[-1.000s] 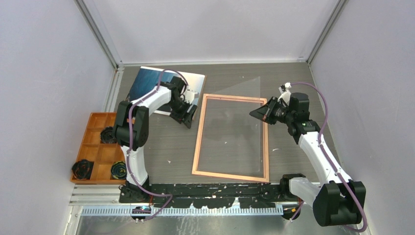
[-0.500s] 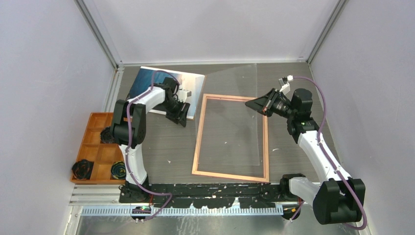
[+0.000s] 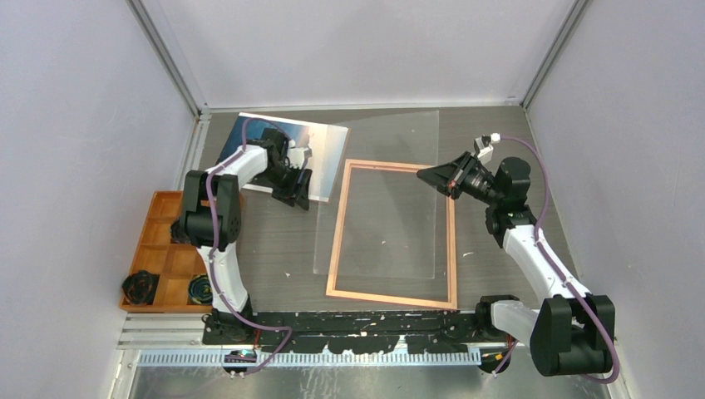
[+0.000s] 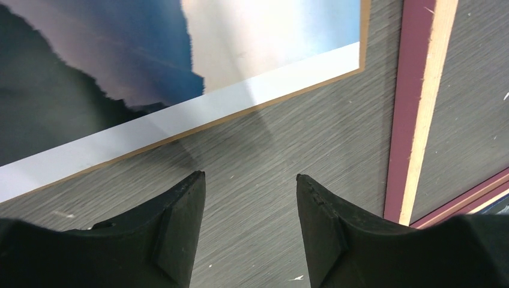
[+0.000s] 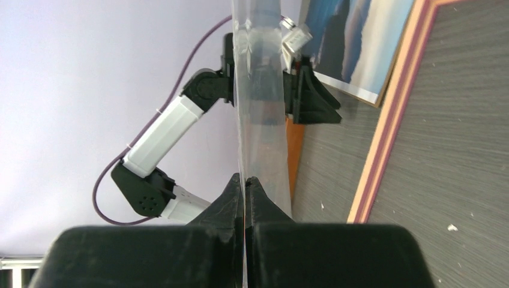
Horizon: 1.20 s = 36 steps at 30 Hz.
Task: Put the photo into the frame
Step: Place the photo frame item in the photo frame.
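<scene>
The photo point(image 3: 329, 146), blue sea and dark mountains with a white border, lies face up at the back left; in the left wrist view the photo point(image 4: 120, 54) fills the upper part. My left gripper point(image 3: 301, 193) stands open just off its near edge, fingertips point(image 4: 249, 177) over bare table with nothing between them. The frame point(image 3: 391, 298) lies flat at centre, and its pink-and-wood border point(image 4: 420, 108) runs to the right of my left fingers. My right gripper point(image 3: 421, 174) is shut on a clear pane point(image 3: 391, 141), holding it tilted over the frame, with its jaws point(image 5: 245, 179) pinching the pane's edge point(image 5: 258, 90).
A thin brown backing board edge point(image 4: 264, 103) shows under the photo. An orange compartment tray point(image 3: 158, 249) holding black items sits at the left edge. Grey walls enclose the table on three sides.
My right gripper has raised the clear pane, which now spreads further left and toward the back. My left gripper has moved left and back, nearer the photo's edge.
</scene>
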{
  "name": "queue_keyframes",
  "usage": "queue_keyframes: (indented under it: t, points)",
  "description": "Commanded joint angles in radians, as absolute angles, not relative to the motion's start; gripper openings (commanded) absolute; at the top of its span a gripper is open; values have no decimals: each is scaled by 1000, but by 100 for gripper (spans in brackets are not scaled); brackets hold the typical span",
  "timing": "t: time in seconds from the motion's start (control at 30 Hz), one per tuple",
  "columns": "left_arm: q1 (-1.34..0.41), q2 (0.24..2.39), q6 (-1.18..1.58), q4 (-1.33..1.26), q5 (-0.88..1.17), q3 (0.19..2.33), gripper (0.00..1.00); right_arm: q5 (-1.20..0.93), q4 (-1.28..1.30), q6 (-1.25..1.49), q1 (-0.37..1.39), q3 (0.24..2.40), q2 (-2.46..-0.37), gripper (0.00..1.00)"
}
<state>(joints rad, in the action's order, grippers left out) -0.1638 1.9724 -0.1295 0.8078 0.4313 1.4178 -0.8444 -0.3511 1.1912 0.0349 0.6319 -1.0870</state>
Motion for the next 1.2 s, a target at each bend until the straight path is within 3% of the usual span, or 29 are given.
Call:
queue_keyframes:
  t: [0.0, 0.53, 1.17]
  points:
    - [-150, 1907, -127, 822, 445, 1434, 59, -853, -245, 1052, 21, 622, -1105, 1]
    - [-153, 1906, -136, 816, 447, 1399, 60, -744, 151, 655, -36, 669, -1191, 1]
    - [-228, 1917, -132, 811, 433, 1394, 60, -647, 101, 657, -50, 652, -1212, 1]
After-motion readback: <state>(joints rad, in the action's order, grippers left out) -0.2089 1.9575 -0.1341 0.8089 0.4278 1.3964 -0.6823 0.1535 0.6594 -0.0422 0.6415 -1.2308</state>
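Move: The right hand holds a clear sheet by its right side, some 25 cm above the table. The wooden frame's middle lies about 25 cm below this hand, 3 cm to its left and 1 cm back; the frame's right rail is roughly 13 cm to the hand's right, about level fore and aft. The photo lies some 34 cm left and 20 cm ahead. From the waiting left hand, the frame's middle is about 26 cm right, 7 cm back and 3 cm lower. Down goes the right hand, some 14 cm towards the frame, quickly at first and then easing off, while drifting about 5 cm right towards the right rail. The fingers stay shut on the clear sheet as the wrist tips them some 30 degrees downward, laying the sheet down over the frame opening. ##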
